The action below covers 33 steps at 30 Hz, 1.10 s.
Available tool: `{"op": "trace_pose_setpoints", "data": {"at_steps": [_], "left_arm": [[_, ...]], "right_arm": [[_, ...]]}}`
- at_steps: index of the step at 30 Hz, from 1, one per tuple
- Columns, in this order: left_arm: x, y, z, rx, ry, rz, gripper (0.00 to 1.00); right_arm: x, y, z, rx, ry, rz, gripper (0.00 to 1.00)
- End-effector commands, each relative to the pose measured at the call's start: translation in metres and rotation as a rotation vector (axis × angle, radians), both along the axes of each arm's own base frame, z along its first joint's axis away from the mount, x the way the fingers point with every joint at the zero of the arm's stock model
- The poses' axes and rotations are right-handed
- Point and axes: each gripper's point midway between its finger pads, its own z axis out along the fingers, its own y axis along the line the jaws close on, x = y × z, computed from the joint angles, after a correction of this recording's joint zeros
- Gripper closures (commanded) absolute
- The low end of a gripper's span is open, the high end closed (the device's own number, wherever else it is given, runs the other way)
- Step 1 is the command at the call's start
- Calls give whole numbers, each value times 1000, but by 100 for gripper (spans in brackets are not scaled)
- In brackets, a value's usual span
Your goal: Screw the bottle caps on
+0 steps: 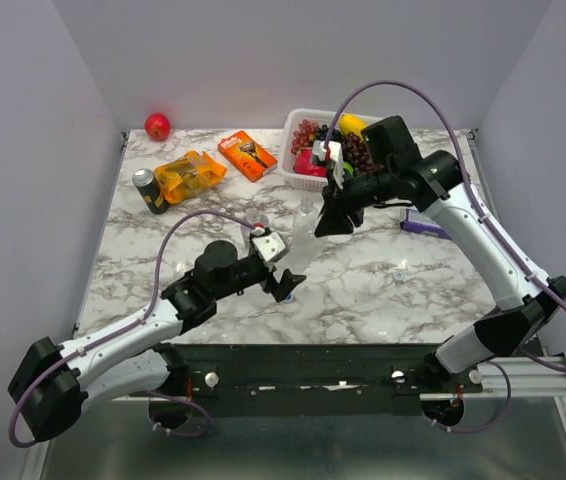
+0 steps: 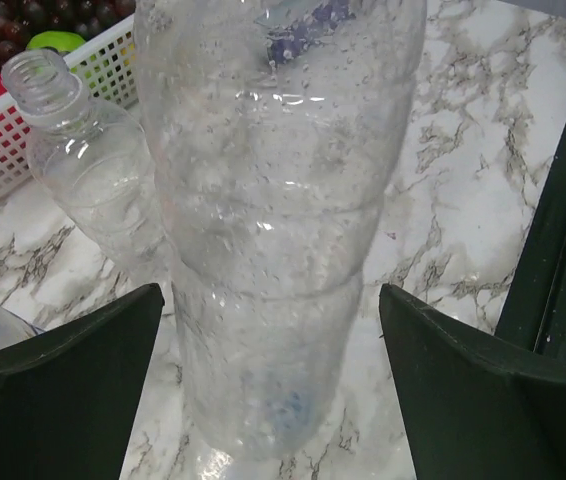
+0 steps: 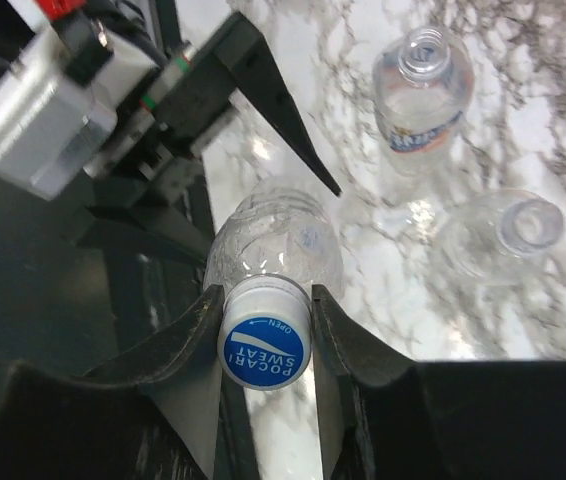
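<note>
A clear bottle point(image 2: 273, 250) hangs above the marble between my two grippers. My left gripper point(image 2: 273, 385) is open, one finger on each side of the bottle's lower body with a gap on both sides. On the bottle's neck sits a cap point(image 3: 264, 343) with a blue top and white rim, and my right gripper point(image 3: 263, 350) is shut on it from above. Two more bottles with open necks stand nearby, one with a label band point(image 3: 421, 90) and one plain point(image 3: 503, 235). In the top view my left gripper point(image 1: 286, 288) is low and my right gripper point(image 1: 328, 222) is above it.
A white basket point(image 1: 298, 178) of fruit stands at the back. A red apple point(image 1: 157, 126), a dark can point(image 1: 148, 190), an orange packet point(image 1: 190, 175) and an orange box point(image 1: 247, 155) lie at the back left. A loose cap point(image 1: 399, 272) lies right of centre.
</note>
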Motion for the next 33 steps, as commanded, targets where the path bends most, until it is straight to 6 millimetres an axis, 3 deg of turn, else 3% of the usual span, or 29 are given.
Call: {"op": "trace_pose_setpoints", "data": {"at_steps": [1, 2, 5, 9, 12, 13, 21, 26, 33], "left_arm": [[5, 14, 9, 63, -28, 28, 1], [4, 18, 5, 92, -24, 25, 1], [4, 29, 7, 107, -21, 26, 2], [6, 35, 11, 110, 11, 38, 2], [13, 39, 18, 102, 38, 53, 1], [17, 42, 19, 97, 49, 64, 1], [26, 41, 33, 116, 52, 51, 2], [34, 41, 41, 121, 25, 55, 2], [40, 38, 40, 127, 22, 53, 1]], "right_arm": [[-6, -55, -29, -304, -143, 105, 86], [-3, -72, -41, -400, -172, 115, 86], [14, -98, -54, -536, -242, 76, 86], [51, -115, -63, -581, -261, -21, 86], [82, -120, -68, -578, -255, -81, 87], [92, -119, -61, -561, -276, -97, 87], [145, -121, -98, -548, -240, -140, 84], [163, -121, -97, -516, -235, -178, 83], [161, -126, -108, -519, -221, -203, 75]]}}
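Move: The right hand already grips the bottle by its cap. The open spot it is going to lies about 16 cm ahead and 13 cm right, with the table roughly 30 cm below; the fruit basket's middle is 20 cm beyond that spot, the clear bottle 13 cm left of it and 3 cm nearer, the purple box 18 cm right and 3 cm farther. From the already open left hand, the labelled bottle stands some 15 cm ahead, 10 cm left and 10 cm lower. Keeping its pinch on the cap, the right hand draws the bottle away from the open left fingers, first right and down, then mostly forward past the clear bottle towards the basket, about 16 cm forward, 13 cm right and 10 cm down, while tilting some 30 degrees so its fingers point more steeply down and the bottle comes upright. The left hand stays wide open and goes about 4 cm left, 4 cm forward and 3 cm up, towards the labelled bottle. ##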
